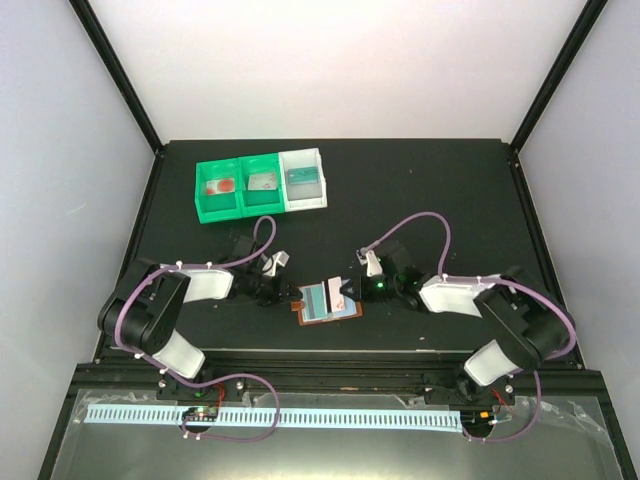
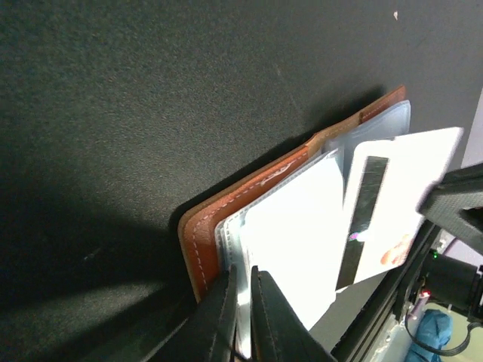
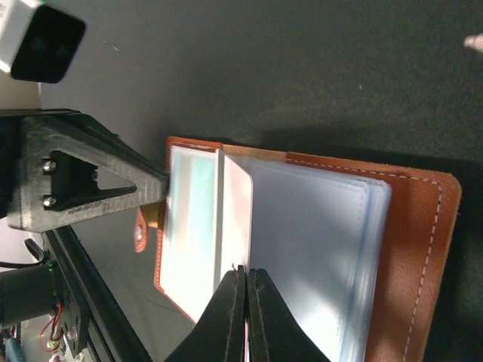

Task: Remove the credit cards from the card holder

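The brown card holder (image 1: 325, 304) lies open on the black table between my two grippers. My left gripper (image 2: 243, 283) is slightly open at the edge of a clear pocket sleeve (image 2: 230, 241) of the card holder (image 2: 198, 241), next to a white card (image 2: 294, 226) in that pocket. My right gripper (image 3: 247, 275) is shut on the near edge of a pale pink credit card (image 3: 237, 215), which stands up between the pocket pages (image 3: 317, 249). In the left wrist view this card (image 2: 400, 188) shows a black stripe and sticks out of the holder toward the right fingers (image 2: 453, 197).
Two green bins (image 1: 235, 187) and a white bin (image 1: 303, 180) stand in a row at the back left, each holding small items. The table's front rail (image 1: 320, 355) runs just in front of the holder's near side. Purple cables loop over both arms.
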Controlling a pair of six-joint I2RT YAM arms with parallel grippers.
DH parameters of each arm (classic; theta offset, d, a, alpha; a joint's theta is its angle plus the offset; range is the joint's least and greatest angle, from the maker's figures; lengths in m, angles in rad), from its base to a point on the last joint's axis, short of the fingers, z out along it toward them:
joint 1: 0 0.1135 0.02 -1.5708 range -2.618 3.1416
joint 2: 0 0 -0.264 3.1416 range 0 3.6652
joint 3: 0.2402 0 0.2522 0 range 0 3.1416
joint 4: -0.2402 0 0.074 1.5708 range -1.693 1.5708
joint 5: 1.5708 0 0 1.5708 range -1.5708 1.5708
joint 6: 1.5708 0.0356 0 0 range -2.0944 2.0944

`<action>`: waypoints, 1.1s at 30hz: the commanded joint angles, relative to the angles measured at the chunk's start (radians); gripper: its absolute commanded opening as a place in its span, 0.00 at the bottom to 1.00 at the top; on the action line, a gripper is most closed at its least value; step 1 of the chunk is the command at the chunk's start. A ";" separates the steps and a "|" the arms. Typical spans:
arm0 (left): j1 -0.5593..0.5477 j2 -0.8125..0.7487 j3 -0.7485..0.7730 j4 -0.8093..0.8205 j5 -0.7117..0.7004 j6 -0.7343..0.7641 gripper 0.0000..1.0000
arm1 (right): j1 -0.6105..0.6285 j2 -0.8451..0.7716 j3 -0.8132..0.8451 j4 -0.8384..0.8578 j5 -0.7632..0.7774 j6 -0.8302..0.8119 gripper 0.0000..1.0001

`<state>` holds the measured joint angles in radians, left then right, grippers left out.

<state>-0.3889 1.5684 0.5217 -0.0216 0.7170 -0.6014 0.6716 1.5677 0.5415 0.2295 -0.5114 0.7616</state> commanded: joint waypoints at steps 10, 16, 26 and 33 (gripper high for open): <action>-0.012 -0.202 0.127 -0.177 -0.037 -0.052 0.54 | -0.003 -0.228 0.037 -0.176 0.181 -0.205 0.01; -0.013 -0.324 0.165 -0.181 0.039 -0.128 0.72 | 0.042 -0.339 0.044 -0.163 0.293 -0.397 0.01; -0.015 -0.473 0.162 -0.120 0.182 -0.349 0.75 | 0.241 -0.464 0.021 -0.027 0.527 -0.827 0.01; -0.016 -0.534 0.073 0.105 0.271 -0.562 0.69 | 0.358 -0.432 0.062 -0.026 0.680 -0.995 0.01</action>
<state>-0.3988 1.0714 0.6121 -0.0185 0.9211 -1.0412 0.9810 1.1267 0.5617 0.1688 0.0345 -0.0891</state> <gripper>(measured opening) 0.709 0.010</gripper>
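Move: The striped white credit card, already pinched along its right edge by my right fingers, has its middle about 3 cm left of my right hand, 1 cm back and 1 cm below. That card is some 10 cm right of my left hand, level with it and 1 cm above. From the left hand, the card holder's middle is 8 cm right and 1 cm back, its teal card 5 cm right and 1 cm back, and the green and white bins 27 cm ahead and 8 cm left. Keeping the striped card pinched, my right hand lifts it about 14 cm off the card holder, drifting right at first, then back left, while its fingers swing up some 65 degrees to point nearly level, forward and left. My left hand comes free of the holder's left end, opens wide and climbs about 19 cm, edging right and levelling its fingers towards the card. ##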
